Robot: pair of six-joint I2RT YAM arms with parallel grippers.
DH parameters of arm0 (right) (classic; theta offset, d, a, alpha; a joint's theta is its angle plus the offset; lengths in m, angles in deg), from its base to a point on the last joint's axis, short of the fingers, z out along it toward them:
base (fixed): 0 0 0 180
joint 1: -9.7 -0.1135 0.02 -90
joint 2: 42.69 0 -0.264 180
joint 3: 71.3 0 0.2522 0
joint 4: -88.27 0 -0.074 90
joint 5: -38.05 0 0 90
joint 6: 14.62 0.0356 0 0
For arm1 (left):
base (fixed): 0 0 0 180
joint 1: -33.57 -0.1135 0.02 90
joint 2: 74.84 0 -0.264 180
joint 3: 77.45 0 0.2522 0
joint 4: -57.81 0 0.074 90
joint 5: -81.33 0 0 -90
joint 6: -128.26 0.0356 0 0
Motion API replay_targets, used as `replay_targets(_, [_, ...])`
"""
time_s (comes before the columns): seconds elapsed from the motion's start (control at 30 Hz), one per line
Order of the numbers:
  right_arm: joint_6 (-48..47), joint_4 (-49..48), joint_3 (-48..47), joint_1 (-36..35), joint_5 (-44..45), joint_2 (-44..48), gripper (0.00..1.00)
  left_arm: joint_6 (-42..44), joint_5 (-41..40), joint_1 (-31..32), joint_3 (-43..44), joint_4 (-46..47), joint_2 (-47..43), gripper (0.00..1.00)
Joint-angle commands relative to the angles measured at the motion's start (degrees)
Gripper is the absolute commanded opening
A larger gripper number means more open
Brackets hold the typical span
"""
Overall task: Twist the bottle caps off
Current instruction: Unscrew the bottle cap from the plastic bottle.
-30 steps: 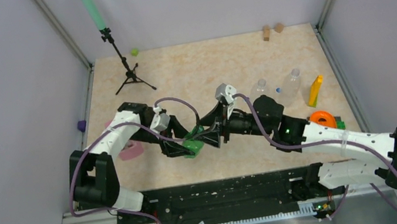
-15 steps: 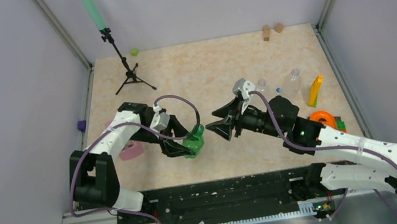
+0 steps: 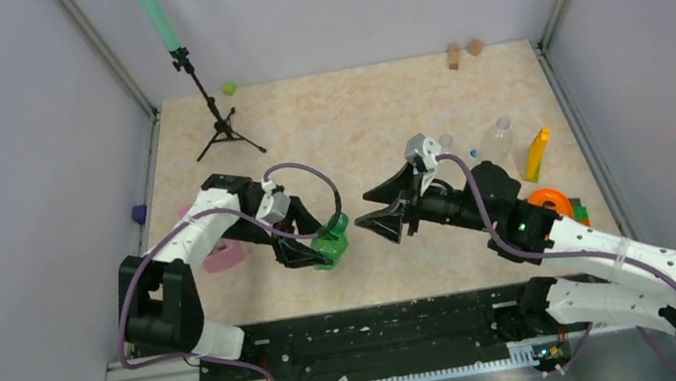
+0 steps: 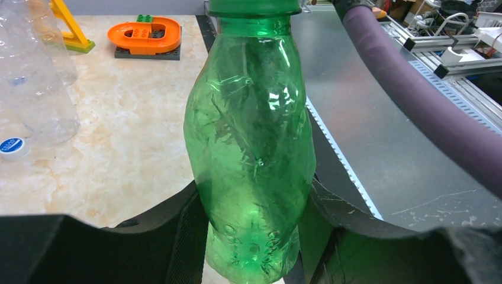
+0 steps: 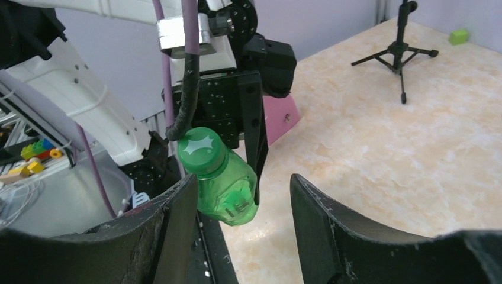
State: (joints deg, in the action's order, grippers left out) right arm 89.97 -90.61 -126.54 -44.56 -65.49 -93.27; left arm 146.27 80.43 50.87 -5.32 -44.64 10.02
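My left gripper [image 3: 322,245] is shut on the lower body of a translucent green bottle [image 4: 251,148], which lies tilted with its neck toward the right arm. The dark green cap [image 5: 201,151], with a white star on top, sits on that bottle's neck. My right gripper [image 3: 363,207] hangs open a short way right of the cap, touching nothing. In the right wrist view the green bottle [image 5: 228,186] shows beyond the open fingers [image 5: 171,219]. Two clear bottles [image 3: 501,138] stand at the back right, with a loose blue cap [image 3: 474,153] on the table between them.
A yellow block [image 3: 538,153] and an orange Lego piece [image 3: 550,202] lie at the right. A black tripod [image 3: 221,127] stands at the back left near a lime-green lump [image 3: 229,88]. A pink piece [image 3: 223,256] lies under the left arm. Wooden blocks [image 3: 453,56] sit at the back.
My right gripper has drawn back to the right, off the green bottle's cap, and its jaws have spread a little. The left gripper and bottle have stayed where they were.
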Motion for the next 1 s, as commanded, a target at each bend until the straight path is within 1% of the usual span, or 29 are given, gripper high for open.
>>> replay_targets(0.0, [-0.9,-2.3,-3.0,-1.7,-3.0,-1.9,0.58,1.8,6.7,0.1,0.5,-2.4,-1.2,0.0])
replay_targets(0.13, [-2.5,-0.2,-5.5,-4.0,-1.1,-4.5,0.58,1.9,6.8,0.1,0.3,-2.3,-0.9,0.0])
replay_targets(0.23, [-3.0,-1.2,-5.9,-5.0,-0.6,-6.1,0.57,1.9,6.8,0.1,0.5,-2.4,-1.1,0.0])
replay_targets(0.37, [-3.5,-1.7,-6.7,-5.4,-0.3,-7.2,0.55,1.6,6.7,0.1,0.7,-2.4,-1.2,0.0])
replay_targets(0.67, [-3.5,-4.5,-7.3,-5.7,-1.5,-7.9,0.55,1.7,6.7,0.2,0.5,-2.4,-1.1,0.0])
replay_targets(0.7, [-3.4,-4.8,-7.3,-5.7,-1.6,-8.0,0.53,1.7,6.7,0.1,0.5,-2.3,-1.0,0.0])
replay_targets(0.77, [-3.4,-4.5,-7.7,-5.7,-1.6,-8.5,0.43,1.7,6.7,0.1,0.4,-2.4,-1.0,0.0])
replay_targets(0.83, [-3.4,-4.7,-7.7,-5.7,-1.7,-8.6,0.39,1.5,6.7,0.1,0.5,-2.3,-1.1,0.0])
replay_targets(0.9, [-3.3,-5.2,-7.3,-5.7,-1.8,-8.3,0.31,1.5,6.7,0.1,0.5,-2.3,-1.0,0.0])
replay_targets(0.97, [-3.5,-4.6,-7.1,-5.7,-1.4,-7.7,0.27,1.5,6.7,0.1,0.5,-2.4,-1.0,0.0])
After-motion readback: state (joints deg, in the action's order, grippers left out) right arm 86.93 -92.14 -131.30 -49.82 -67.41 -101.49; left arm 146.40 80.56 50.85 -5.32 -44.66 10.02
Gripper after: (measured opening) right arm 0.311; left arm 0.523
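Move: The green bottle's cap lies about 5 cm to the right hand's left, 2 cm nearer the base and about level with it, with the green bottle's body some 6 cm below the cap. From the left hand, which grips the body low, the cap is roughly 10 cm up, 4 cm right and 1 cm ahead. A clear bottle stands about 22 cm right of the right hand, 15 cm ahead and 20 cm down. The green bottle's cap is taken between the right fingertips: the open right hand comes left about 4 cm and slightly back towards it, dipping a centimetre or so before rising again, the wrist swinging some 5 degrees counter-clockwise. Only at the end do the fingers close, pinching the cap from both sides, while the left hand keeps its grip on the body and stays still. ##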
